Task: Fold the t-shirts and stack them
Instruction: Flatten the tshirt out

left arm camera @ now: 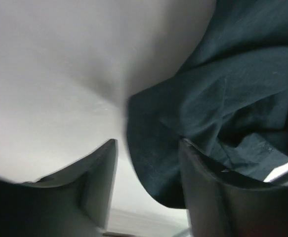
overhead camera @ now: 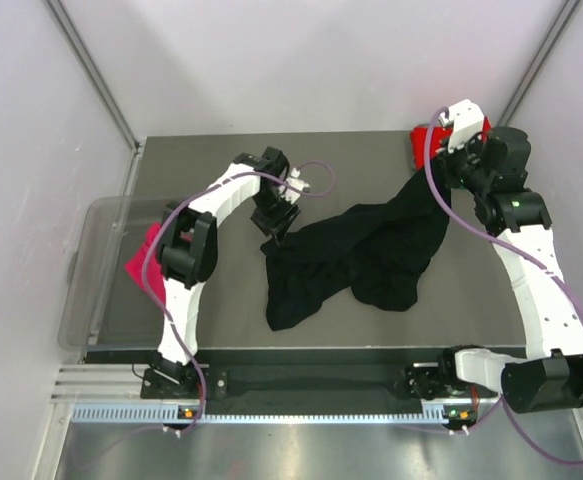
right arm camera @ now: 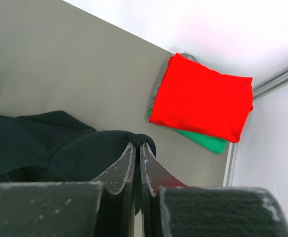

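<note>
A black t-shirt (overhead camera: 356, 255) lies crumpled across the middle of the table. My right gripper (overhead camera: 442, 182) is shut on its far right corner and holds it lifted; the wrist view shows the jaws (right arm camera: 138, 146) pinching black cloth (right arm camera: 60, 143). My left gripper (overhead camera: 275, 228) is open at the shirt's far left edge. In the left wrist view a fold of the black cloth (left arm camera: 223, 98) hangs between the spread fingers (left arm camera: 100, 170). A folded red shirt (right arm camera: 200, 101) lies on a green one (right arm camera: 209, 141) at the back right corner. A magenta shirt (overhead camera: 141, 258) lies in the bin.
A clear plastic bin (overhead camera: 96, 215) stands at the table's left edge. The red stack (overhead camera: 423, 146) sits just behind the right wrist. White walls with metal rails close in the back and both sides.
</note>
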You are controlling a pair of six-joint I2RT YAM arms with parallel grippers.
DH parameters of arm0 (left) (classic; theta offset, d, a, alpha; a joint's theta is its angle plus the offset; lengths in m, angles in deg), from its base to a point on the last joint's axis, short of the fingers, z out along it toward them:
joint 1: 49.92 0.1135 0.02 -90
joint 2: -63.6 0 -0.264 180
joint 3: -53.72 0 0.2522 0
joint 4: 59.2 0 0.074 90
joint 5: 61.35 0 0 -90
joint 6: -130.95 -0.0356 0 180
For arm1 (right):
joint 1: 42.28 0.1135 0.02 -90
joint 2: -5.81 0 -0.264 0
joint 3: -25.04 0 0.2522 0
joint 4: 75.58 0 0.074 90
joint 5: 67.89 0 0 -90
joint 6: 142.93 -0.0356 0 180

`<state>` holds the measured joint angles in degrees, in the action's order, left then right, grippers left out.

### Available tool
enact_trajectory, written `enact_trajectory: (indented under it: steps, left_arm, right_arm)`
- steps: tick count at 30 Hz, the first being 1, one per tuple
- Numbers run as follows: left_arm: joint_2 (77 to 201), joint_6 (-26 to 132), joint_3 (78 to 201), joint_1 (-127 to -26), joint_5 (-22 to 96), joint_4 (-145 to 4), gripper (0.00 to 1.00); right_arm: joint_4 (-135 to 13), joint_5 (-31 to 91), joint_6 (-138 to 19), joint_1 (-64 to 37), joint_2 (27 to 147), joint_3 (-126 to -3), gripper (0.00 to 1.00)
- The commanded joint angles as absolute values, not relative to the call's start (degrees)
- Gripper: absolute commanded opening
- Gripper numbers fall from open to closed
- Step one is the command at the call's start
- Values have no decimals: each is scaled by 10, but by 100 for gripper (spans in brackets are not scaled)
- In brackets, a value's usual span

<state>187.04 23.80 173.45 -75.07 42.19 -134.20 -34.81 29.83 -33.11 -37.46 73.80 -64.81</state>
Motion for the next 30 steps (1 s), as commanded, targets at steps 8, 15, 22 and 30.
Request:
enact_trajectory:
  steps: [8, 15, 22, 30]
  left_arm:
    - [1861, 254, 1758, -751, 441, -1376, 0]
    - [1747, 225, 1855, -751, 342, -1365, 0]
    - [1549, 133, 1776, -751, 236, -1244, 0]
    - [1349, 131, 1687, -751, 249, -1229, 0]
  right_arm:
    - [-369, 306, -335, -380, 716, -648, 0]
    - [-357, 299, -310, -380, 692, -688, 0]
    - [-332, 261, -293, -380, 676, -788, 0]
    - [-317, 225, -292, -381, 582, -818, 0]
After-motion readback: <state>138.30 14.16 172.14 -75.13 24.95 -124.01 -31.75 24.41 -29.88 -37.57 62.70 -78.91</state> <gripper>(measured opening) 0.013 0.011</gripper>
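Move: The black shirt's free corner lies almost under the left hand's open, downward-pointing fingers, about 2 cm back and 3 cm below; the shirt's middle is some 15 cm to the hand's right and 4 cm back. The pink shirt in the bin is roughly 26 cm to its left and 5 cm back. From the raised right hand, already holding another corner, the free corner is about 28 cm left, 2 cm back and 30 cm down; the red shirt stack is 17 cm ahead, 10 cm right, 28 cm down. The black shirt's free corner is pinched by the left fingers, which dip about 2 cm down and slightly back and shut, then carry it up some 35 cm off the table, drifting left and finally back, the wrist swinging about 60 degrees from pointing down to forward. The right hand keeps its corner, waits, then rises about 16 cm and draws back 8, fingers tipping up. ##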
